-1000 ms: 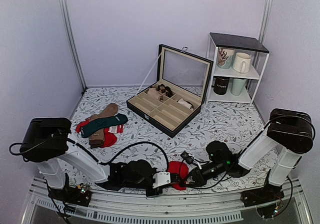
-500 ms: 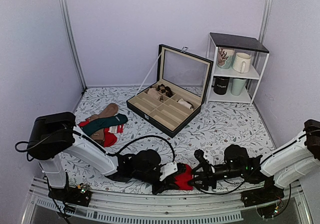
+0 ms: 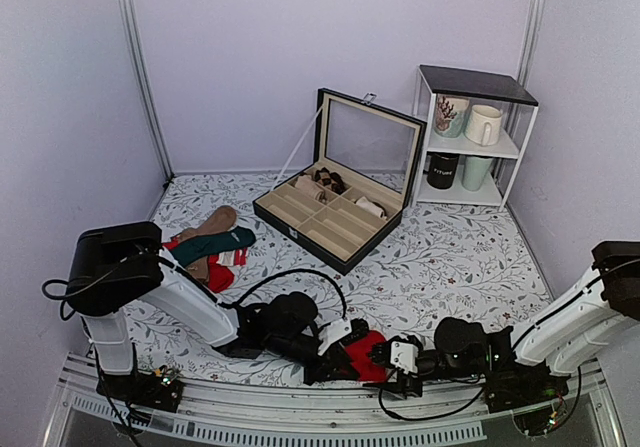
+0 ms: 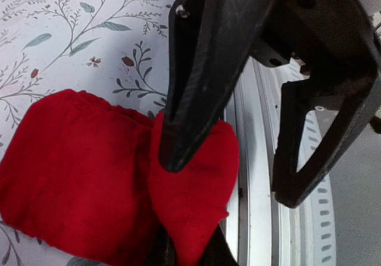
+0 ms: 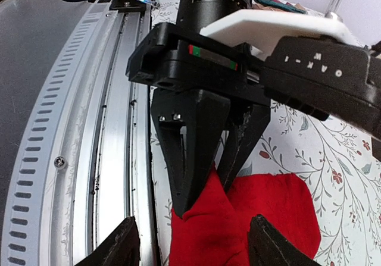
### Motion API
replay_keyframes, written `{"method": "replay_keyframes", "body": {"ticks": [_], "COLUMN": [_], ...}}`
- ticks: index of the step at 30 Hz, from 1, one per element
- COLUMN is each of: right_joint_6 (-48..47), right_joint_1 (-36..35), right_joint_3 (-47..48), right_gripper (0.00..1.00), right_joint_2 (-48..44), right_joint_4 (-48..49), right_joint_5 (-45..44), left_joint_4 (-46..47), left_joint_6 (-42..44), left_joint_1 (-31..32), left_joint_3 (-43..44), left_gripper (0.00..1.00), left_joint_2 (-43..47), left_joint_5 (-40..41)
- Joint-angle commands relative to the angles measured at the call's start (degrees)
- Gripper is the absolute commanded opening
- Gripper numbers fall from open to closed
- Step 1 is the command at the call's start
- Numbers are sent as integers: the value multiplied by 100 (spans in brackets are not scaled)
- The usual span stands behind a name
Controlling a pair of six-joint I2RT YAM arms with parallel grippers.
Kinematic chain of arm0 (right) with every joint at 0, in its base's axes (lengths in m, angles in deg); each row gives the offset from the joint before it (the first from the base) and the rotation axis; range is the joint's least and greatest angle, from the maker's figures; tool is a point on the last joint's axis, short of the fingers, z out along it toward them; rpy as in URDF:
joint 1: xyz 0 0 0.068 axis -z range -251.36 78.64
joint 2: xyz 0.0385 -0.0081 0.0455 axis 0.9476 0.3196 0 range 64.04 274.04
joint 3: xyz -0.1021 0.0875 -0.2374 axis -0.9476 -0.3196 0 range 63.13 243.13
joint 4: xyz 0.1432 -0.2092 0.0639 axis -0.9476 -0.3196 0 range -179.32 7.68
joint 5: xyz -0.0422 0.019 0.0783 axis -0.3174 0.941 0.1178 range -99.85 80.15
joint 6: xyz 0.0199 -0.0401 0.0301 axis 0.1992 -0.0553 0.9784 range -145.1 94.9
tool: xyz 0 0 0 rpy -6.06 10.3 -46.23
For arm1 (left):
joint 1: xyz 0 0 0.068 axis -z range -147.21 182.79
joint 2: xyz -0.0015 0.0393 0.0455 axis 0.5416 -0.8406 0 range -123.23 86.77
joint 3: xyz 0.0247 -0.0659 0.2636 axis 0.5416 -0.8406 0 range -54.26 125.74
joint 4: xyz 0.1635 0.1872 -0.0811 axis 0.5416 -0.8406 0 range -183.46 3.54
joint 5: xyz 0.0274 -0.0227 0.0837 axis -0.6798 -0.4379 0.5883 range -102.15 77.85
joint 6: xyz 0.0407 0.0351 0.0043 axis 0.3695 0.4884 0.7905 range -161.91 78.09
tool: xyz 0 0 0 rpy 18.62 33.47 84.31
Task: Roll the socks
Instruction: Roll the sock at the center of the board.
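The red fuzzy socks (image 3: pixel 368 352) lie bunched at the table's near edge; the beige cuff is hidden. My left gripper (image 3: pixel 335 360) is shut on a raised fold of the red socks (image 4: pixel 77 177). Its jaws meet at the bottom of the left wrist view, where the left gripper (image 4: pixel 190 255) pinches the fabric. My right gripper (image 3: pixel 402 357) faces it from the right, open. One finger of the right gripper (image 4: pixel 232 180) is over the fold, the other over the rail. In the right wrist view the right gripper (image 5: pixel 193 249) straddles the socks (image 5: pixel 268 212) below the left gripper (image 5: pixel 208 191).
A metal rail (image 3: pixel 300 409) runs along the near edge right beside the socks. Several other socks (image 3: pixel 205 249) are piled at the left. An open compartment box (image 3: pixel 335 217) sits mid-table and a white shelf with mugs (image 3: pixel 470 137) at the back right.
The left gripper carried the red socks a little right along the near edge. The right arm rose a little and drew back to the right, its gripper staying open beside the socks.
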Motion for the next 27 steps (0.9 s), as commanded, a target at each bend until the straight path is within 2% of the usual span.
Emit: {"method": "replay_keyframes", "body": {"ticks": [1, 6, 11, 17, 20, 22, 23, 24, 26, 27], "right_joint_6": [194, 367, 693, 1205, 1316, 1500, 1580, 1761, 2049, 2172], "right_joint_1": [-175, -178, -215, -279, -279, -279, -279, -274, -222, -183], "right_joint_3": [-80, 49, 218, 333, 328, 333, 329, 329, 300, 271], "right_gripper": [63, 63, 55, 29, 20, 18, 18, 18, 18, 18], "right_joint_2": [97, 246, 446, 444, 304, 209, 163, 133, 79, 60], "right_joint_4": [-100, -320, -676, -1043, -1183, -1307, -1375, -1482, -1564, -1562], "right_joint_5": [-791, -1013, -920, -975, -961, -856, -783, -704, -513, -372], "left_joint_4": [-1954, -1975, -1927, -1994, -2045, -2016, -1973, -1915, -1708, -1538], "left_joint_6": [-70, -51, -58, -15, -3, -44, -33, -1, 126, 304], "left_joint_1": [-11, -12, -26, -25, -29, -21, -20, -10, 39, 85], "left_joint_3": [-440, -429, -461, -395, -356, -382, -418, -471, -587, -660], "left_gripper": [0, 0, 0, 0, 0, 8, 18, 33, 58, 63], "left_joint_2": [-537, -541, -535, -590, -573, -387, -172, 118, 742, 1057], "left_joint_5": [-84, -50, -51, -18, 141, 547, 763, 1031, 1616, 1901]}}
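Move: The left gripper has the red sock's rolled part pinched by its left end, so the roll's middle is about 4 cm to its right and roughly level with it. From the open right gripper, that middle is some 4 cm below, 3 cm to the left and 1 cm ahead. The still flat red part lies about 5 cm ahead of the roll, while the left gripper's tips are some 7 cm left of the right gripper. Lower the open right gripper about 3 cm, easing it 1 cm forward and 1 cm right, down onto the right end of the roll, and pinch it, turning the wrist slightly clockwise. Keep the left pinch still until that grip is shut, then open the left fingers to let go of the left end and start easing forward, left and up. ##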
